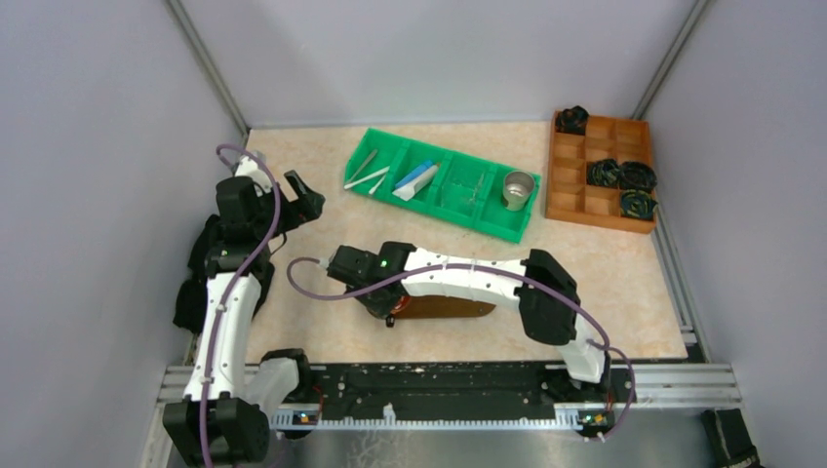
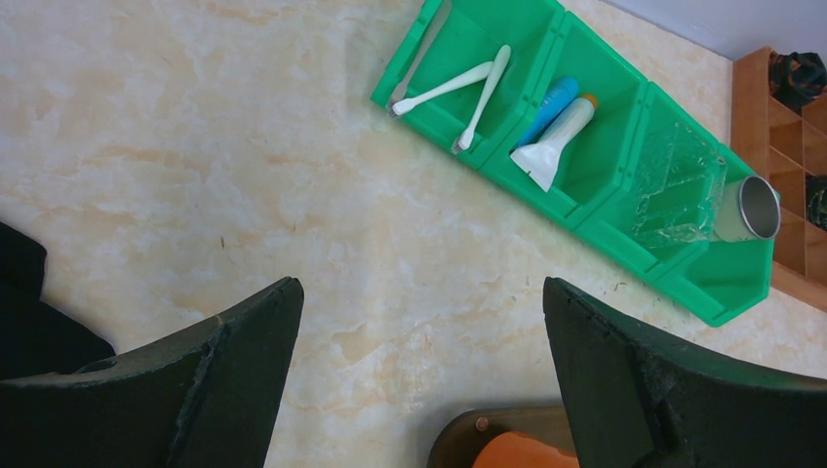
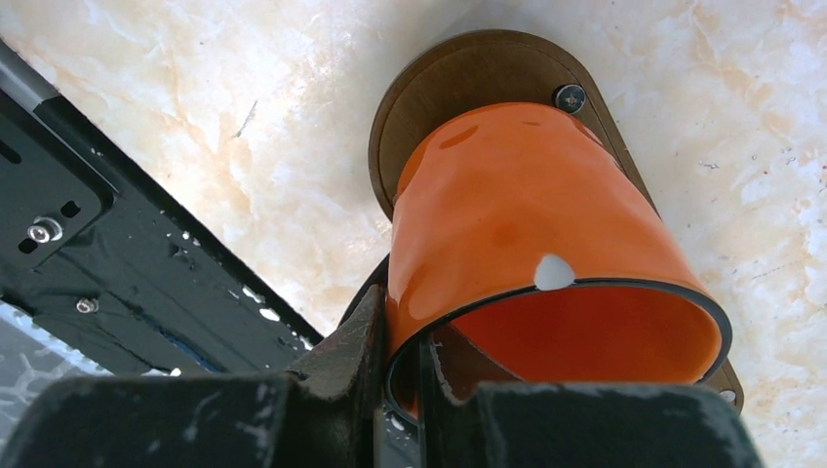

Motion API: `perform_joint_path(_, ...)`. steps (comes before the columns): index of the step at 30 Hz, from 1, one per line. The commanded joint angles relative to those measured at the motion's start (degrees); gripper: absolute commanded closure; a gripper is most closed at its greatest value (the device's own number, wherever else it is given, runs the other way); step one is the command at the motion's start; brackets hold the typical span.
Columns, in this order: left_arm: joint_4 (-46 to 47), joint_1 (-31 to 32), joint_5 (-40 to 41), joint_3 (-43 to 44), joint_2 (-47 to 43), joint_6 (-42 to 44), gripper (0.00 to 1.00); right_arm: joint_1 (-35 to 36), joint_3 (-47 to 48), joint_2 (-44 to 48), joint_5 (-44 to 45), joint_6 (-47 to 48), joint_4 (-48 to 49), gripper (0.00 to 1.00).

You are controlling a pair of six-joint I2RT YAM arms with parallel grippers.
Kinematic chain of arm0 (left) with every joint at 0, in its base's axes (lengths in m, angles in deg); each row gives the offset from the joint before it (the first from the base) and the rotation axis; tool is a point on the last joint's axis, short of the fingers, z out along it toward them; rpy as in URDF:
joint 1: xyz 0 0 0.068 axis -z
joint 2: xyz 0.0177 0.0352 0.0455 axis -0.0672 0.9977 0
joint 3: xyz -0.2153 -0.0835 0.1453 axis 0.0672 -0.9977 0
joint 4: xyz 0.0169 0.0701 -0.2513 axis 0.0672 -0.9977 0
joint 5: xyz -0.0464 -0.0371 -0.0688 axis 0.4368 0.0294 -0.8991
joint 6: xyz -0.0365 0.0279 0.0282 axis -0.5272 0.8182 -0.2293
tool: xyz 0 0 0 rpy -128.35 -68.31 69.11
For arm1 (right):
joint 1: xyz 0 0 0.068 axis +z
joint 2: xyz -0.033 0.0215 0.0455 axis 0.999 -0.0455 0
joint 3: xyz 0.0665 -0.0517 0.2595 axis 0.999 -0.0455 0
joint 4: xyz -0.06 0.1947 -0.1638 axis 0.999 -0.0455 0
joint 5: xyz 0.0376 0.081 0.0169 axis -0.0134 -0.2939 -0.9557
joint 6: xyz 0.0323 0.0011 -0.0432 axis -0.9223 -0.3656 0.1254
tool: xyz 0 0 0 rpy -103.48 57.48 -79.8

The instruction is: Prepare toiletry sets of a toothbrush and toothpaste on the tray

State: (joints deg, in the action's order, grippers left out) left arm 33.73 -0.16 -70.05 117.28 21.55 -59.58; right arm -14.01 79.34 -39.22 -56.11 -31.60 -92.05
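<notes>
The dark brown tray (image 1: 451,309) lies at the near middle of the table. My right gripper (image 3: 402,356) is shut on the rim of an orange cup (image 3: 517,205), one finger outside and one inside, over the tray's (image 3: 429,97) rounded left end. Whether the cup's base touches the board I cannot tell. Two white toothbrushes (image 2: 444,90) lie crossed in the end compartment of the green bin (image 2: 624,244), with a blue tube (image 2: 551,102) and a white tube (image 2: 556,136) in the compartment beside it. My left gripper (image 2: 421,312) hangs open above bare tabletop, left of the tray (image 2: 468,439).
A metal cup (image 1: 518,189) and clear plastic wrapping (image 2: 678,185) fill the bin's other compartments. An orange-brown compartmented box (image 1: 600,171) with dark bundles stands at the back right. A black rail (image 3: 117,253) runs along the near table edge. Grey walls enclose the table.
</notes>
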Motion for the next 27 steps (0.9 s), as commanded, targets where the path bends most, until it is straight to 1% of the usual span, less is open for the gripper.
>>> perform_joint_path(1, 0.76, -0.62, -1.16, -0.23, -0.33, -0.05, 0.01, 0.81, 2.86, -0.90, 0.48, 0.51, -0.22, 0.85)
perform_joint_path(3, 0.72, -0.60, -1.30, -0.06, -0.41, -0.14, 0.01, 0.86, 2.85, -1.05, 1.27, 0.50, -0.46, 0.78)
perform_joint_path(5, 0.79, -0.62, -1.37, -0.04, -0.51, -0.14, 0.01, 0.80, 3.00, -1.31, 1.57, 0.50, -0.63, 0.76)
perform_joint_path(8, 0.70, -0.64, -1.46, -0.11, -0.66, -0.07, 0.01, 0.85, 3.02, -1.34, 1.88, 0.50, -0.55, 0.69)
perform_joint_path(10, 0.71, -0.63, -1.57, -0.20, -0.70, -0.05, 0.01, 0.85, 3.11, -1.23, 2.03, 0.39, -0.65, 0.69)
perform_joint_path(11, 0.78, -0.59, -1.60, -0.29, -0.77, -0.05, 0.01, 0.87, 3.16, -1.15, 2.08, 0.33, -0.66, 0.68)
perform_joint_path(14, 0.81, -0.60, -1.72, -0.39, -0.73, -0.05, 0.01, 0.84, 3.24, -0.27, 3.47, -0.07, -0.65, 0.58)
perform_joint_path(15, 0.90, -0.61, -1.74, -0.39, -0.77, -0.05, 0.01, 0.79, 3.24, 0.22, 4.12, -0.29, -0.54, 0.57)
perform_joint_path(17, 0.93, -0.57, -1.80, -0.37, -0.74, -0.05, 0.01, 0.79, 3.42, 1.82, 5.68, -0.99, 0.06, 0.56)
perform_joint_path(19, 1.00, -0.60, -1.72, -0.61, -0.76, -0.05, 0.01, 0.81, 3.99, 3.95, 7.90, -1.82, 0.80, 0.47)
perform_joint_path(20, 1.10, -0.57, -1.84, -0.72, -0.72, -0.09, 0.01, 0.80, 4.57, 4.99, 8.57, -2.18, 1.10, 0.45)
perform_joint_path(24, 1.07, -0.61, -1.83, -0.88, -0.96, -0.05, 0.01, 0.82, 6.30, 9.68, 12.06, -3.32, 1.62, 0.42)
perform_joint_path(27, 1.14, -0.62, -1.87, -0.91, -1.06, -0.05, 0.01, -0.26, 5.19, 14.39, 18.63, -4.58, 1.07, 0.39)
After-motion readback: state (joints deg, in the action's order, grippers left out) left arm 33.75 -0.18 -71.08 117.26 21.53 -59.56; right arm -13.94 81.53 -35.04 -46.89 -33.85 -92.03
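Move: The orange mug, still pinched at its rim by the right hand, already stands on the left end of the brown tray. Its middle is about 3 cm ahead, 2 cm to the right and 4 cm below this hand. The tray's middle is some 10 cm to the hand's right, 4 ahead and 9 below; the toothpaste tubes lie about 29 cm ahead and 7 to the right. From the idle left hand the mug is roughly 16 cm back, 17 right and 19 lower. The right fingers let go of the orange mug's wall beside its handle, opening from nearly shut to a bit over half while the hand hardly shifts. Then the hand lifts clear of the rim, about 5 cm up and 2 to 3 cm forward, gathering speed. As it climbs, the wrist tilts some 10 degrees, swinging the fingertips forward. ##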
